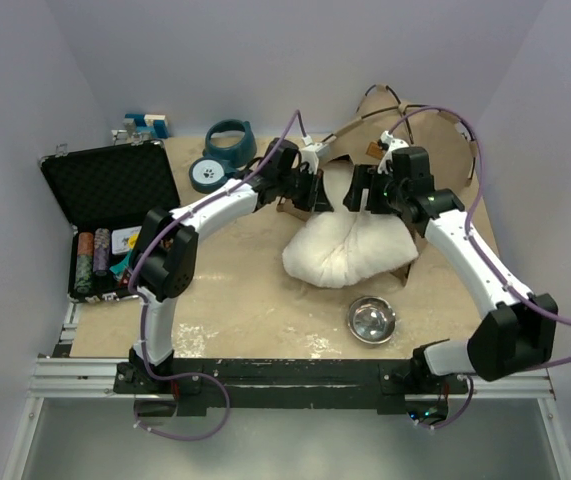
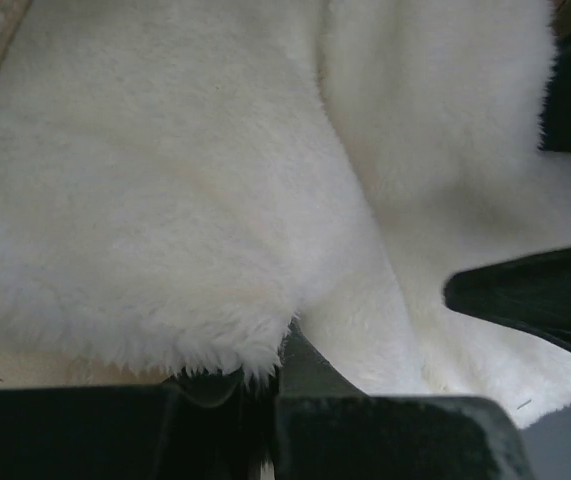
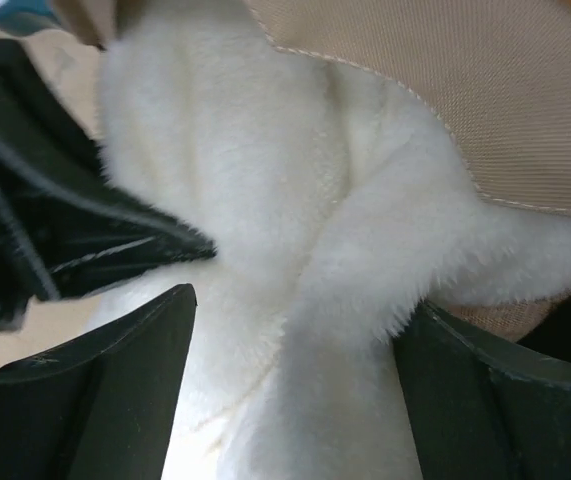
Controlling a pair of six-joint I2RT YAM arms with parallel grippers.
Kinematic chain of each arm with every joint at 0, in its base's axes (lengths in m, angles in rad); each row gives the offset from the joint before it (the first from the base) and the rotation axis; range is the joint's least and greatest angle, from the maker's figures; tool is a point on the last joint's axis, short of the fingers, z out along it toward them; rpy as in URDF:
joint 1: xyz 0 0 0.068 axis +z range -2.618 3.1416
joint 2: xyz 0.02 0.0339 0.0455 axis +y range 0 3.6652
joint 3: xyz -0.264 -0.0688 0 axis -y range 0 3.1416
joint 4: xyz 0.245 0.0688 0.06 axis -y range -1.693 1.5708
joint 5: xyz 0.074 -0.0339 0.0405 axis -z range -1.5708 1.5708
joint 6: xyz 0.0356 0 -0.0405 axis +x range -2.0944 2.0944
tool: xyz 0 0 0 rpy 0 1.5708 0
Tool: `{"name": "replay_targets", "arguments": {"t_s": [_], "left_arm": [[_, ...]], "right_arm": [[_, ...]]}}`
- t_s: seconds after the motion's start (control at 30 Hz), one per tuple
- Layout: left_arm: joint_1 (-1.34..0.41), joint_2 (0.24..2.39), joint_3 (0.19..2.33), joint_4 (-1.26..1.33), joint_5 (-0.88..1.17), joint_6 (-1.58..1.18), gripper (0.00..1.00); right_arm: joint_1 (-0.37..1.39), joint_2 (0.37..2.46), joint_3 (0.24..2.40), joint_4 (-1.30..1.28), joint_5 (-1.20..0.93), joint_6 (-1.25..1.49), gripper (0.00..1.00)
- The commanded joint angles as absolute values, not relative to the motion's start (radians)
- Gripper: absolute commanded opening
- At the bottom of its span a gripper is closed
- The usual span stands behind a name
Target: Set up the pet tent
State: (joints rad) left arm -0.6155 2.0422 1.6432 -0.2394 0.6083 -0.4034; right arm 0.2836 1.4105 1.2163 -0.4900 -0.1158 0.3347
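The pet tent (image 1: pixel 435 150) lies collapsed at the back right, tan fabric with thin dark poles; its tan cloth (image 3: pixel 485 90) also shows in the right wrist view. In front of it sits a white plush cushion (image 1: pixel 350 250), folded down its middle. My left gripper (image 1: pixel 317 190) is shut, pinching the cushion's furry edge (image 2: pixel 165 200) at its tips (image 2: pixel 270 385). My right gripper (image 1: pixel 357 190) faces it and stands open, its fingers (image 3: pixel 295 350) well apart on either side of a fold of the cushion (image 3: pixel 265 150). The two grippers are almost touching.
An open black case (image 1: pixel 110 200) holding poker chips lies at the left. A teal bowl (image 1: pixel 230 142) and a round lid (image 1: pixel 208 173) stand at the back left. A small metal bowl (image 1: pixel 372 319) sits near the front, right of centre.
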Motion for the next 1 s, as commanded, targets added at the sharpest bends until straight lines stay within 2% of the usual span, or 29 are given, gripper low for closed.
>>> {"name": "replay_targets", "arguments": {"t_s": [0.0, 0.1, 0.23, 0.37, 0.5, 0.7, 0.73, 0.83, 0.97], "left_arm": [[-0.64, 2.043, 1.749, -0.057, 0.626, -0.446, 0.01], [-0.64, 2.08, 1.798, -0.051, 0.583, -0.462, 0.0], [-0.643, 2.115, 1.865, -0.087, 0.542, -0.405, 0.0], [-0.646, 2.177, 1.962, -0.182, 0.444, -0.353, 0.0], [-0.643, 2.204, 1.97, -0.206, 0.341, -0.347, 0.0], [-0.624, 2.158, 1.904, -0.132, 0.409, -0.342, 0.02], [-0.617, 2.161, 1.914, -0.138, 0.435, -0.342, 0.07], [-0.609, 2.158, 1.97, -0.173, 0.563, -0.312, 0.43], [-0.606, 2.001, 1.901, -0.181, 0.658, -0.244, 0.81]], "right_arm": [[0.313, 1.303, 1.224, -0.431, -0.193, 0.247, 0.85], [0.313, 1.272, 1.239, -0.46, -0.202, 0.209, 0.9], [0.313, 1.267, 1.295, -0.523, -0.304, 0.115, 0.92], [0.311, 1.275, 1.344, -0.554, -0.215, 0.11, 0.95], [0.311, 1.269, 1.397, -0.583, -0.184, 0.106, 0.98], [0.311, 1.218, 1.423, -0.667, -0.284, 0.037, 0.99], [0.311, 1.198, 1.431, -0.681, -0.326, 0.006, 0.99], [0.311, 1.131, 1.453, -0.593, -0.35, 0.006, 0.99], [0.311, 1.167, 1.577, -0.578, -0.264, 0.005, 0.99]]}}
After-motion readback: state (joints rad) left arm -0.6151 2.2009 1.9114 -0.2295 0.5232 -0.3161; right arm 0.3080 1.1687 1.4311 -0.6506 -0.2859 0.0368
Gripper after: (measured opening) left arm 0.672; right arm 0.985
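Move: My left hand still pinches the white fluffy mat by its edge. The tent's mouth lies about 6 cm ahead, 6 cm to the right and a little below; the mat's middle is some 8 cm back, 6 cm right and 8 cm down, with the metal bowl about 25 cm back and 10 cm right. For my right hand, the mat's middle is roughly 10 cm back, 2 cm left and 14 cm below, and the tent's mouth 5 cm ahead, 2 cm left, 9 cm down. With my left hand I carry the pinched mat edge forward into the tent's mouth, about 7 cm and slightly right, in a low arc that rises and then dips; there I pause, open the fingers wide to let go and begin easing back. Meanwhile my right hand, already open, spreads fully and climbs some 15 cm away from the mat, drawing back towards me and tilting its fingers up by about 20 degrees. ##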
